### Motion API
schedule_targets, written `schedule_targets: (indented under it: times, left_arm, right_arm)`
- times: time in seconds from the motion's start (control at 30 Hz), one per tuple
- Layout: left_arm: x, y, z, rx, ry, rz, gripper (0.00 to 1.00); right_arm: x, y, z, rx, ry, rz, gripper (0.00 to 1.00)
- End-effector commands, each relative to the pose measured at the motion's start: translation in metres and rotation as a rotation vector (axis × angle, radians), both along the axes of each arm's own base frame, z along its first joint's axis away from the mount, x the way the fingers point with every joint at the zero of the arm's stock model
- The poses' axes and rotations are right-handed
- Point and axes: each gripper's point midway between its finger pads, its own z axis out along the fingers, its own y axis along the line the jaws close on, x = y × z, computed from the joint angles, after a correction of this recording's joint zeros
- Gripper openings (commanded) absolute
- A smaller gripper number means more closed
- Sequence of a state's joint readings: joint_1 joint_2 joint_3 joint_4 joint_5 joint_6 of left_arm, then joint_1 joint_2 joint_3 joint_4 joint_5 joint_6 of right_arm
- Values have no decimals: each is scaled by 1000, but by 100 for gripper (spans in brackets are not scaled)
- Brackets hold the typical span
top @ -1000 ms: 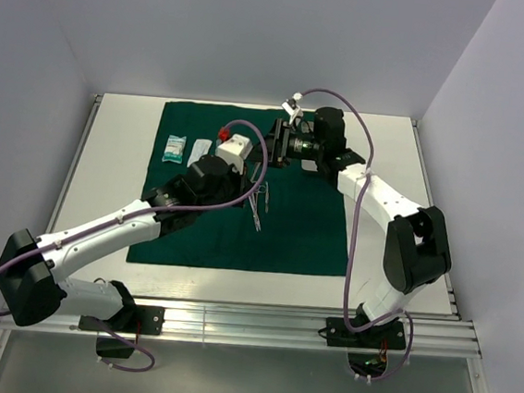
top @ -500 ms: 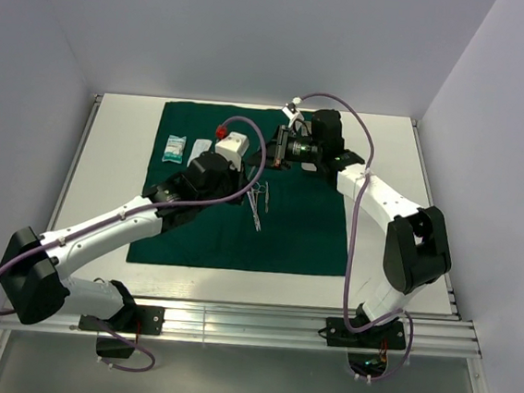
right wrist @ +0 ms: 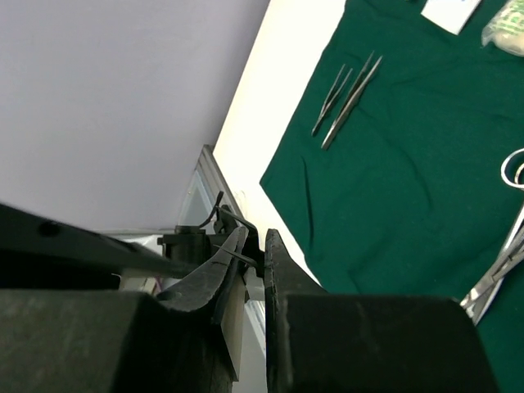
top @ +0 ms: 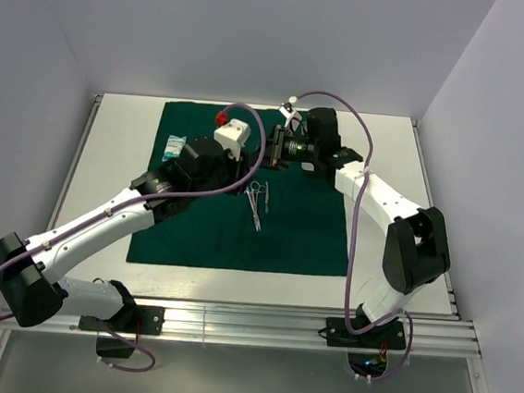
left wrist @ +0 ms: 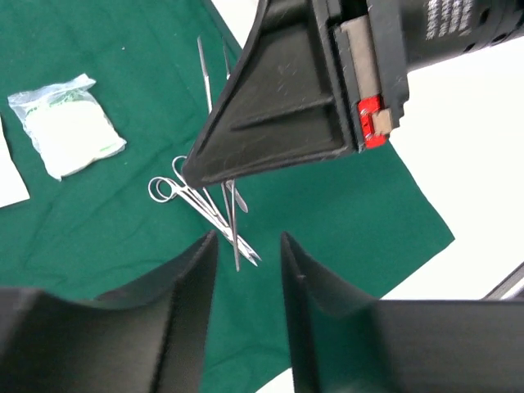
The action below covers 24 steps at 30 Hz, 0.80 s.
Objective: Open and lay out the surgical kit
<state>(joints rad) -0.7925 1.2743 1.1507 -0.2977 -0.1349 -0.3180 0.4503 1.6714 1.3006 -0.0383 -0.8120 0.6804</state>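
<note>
The surgical kit lies open: a dark green cloth (top: 295, 241) (left wrist: 344, 213) (right wrist: 393, 180) spread flat on the table. On it lie steel clamps (top: 257, 205) (left wrist: 201, 205) (right wrist: 495, 274), tweezers (left wrist: 202, 65) (right wrist: 348, 98) and a pale packet (top: 174, 144) (left wrist: 67, 133). My left gripper (top: 245, 162) (left wrist: 246, 246) hangs open above the cloth, with nothing between its fingers. Close in front of it, my right gripper (top: 272, 151) (left wrist: 190, 173) (right wrist: 255, 237) is almost shut. A thin steel sliver pokes out between its tips; which instrument it is I cannot tell.
White tabletop (top: 115, 182) borders the cloth on all sides. A metal rail (top: 324, 319) runs along the near edge by the arm bases. Both arms crowd the cloth's far middle, and plain walls close in the table on three sides.
My left gripper has opened and its wrist has drawn back to the left. My right jaws have closed from wide open to nearly shut, staying close to the left gripper.
</note>
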Motion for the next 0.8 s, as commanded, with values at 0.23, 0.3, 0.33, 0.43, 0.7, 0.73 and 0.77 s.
schedule_targets:
  times: [0.23, 0.3, 0.33, 0.43, 0.7, 0.73, 0.77]
  left_arm:
    - [3, -1, -3, 12, 97, -74, 26]
    - [4, -1, -6, 14, 108, -74, 26]
    - [6, 0, -9, 19, 116, -65, 24]
    - [8, 3, -14, 25, 134, -54, 23]
    - [11, 4, -15, 23, 129, -35, 13]
    - [11, 4, -14, 18, 127, -33, 13]
    - [11, 5, -14, 19, 126, -32, 13]
  right_arm:
    - [-4, 10, 30, 35, -50, 23, 0]
    - [-5, 10, 29, 37, -45, 26, 0]
    - [-5, 10, 29, 37, -43, 28, 0]
    - [-5, 10, 28, 37, -40, 29, 0]
    - [-6, 11, 22, 24, -27, 31, 0]
    - [-6, 11, 21, 22, -25, 31, 0]
    - [-5, 11, 21, 20, -27, 30, 0]
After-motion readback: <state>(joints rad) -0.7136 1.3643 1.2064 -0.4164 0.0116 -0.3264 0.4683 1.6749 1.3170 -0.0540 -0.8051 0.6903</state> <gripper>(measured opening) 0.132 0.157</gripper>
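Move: My right hand already holds the tweezers out in the air; their middle is about 4 cm ahead of my left hand point, 2 cm to its right and 2 cm lower, their near end closer still. On the cloth some 22 cm below my left hand lie the scissors, about 2 cm ahead and 3 cm to the right; the cotton bag is roughly 15 cm ahead and 6 cm left. From my right hand, the tweezers are right between the fingers. I bring my half-open left hand down about 3 cm onto the near end of the tweezers, after a tiny lift, tipping its fingers some 10 degrees further down. The fingers narrow steadily around that end until nearly shut, and the hand then stays there. My right hand keeps its grip on the tweezers and holds almost still. ##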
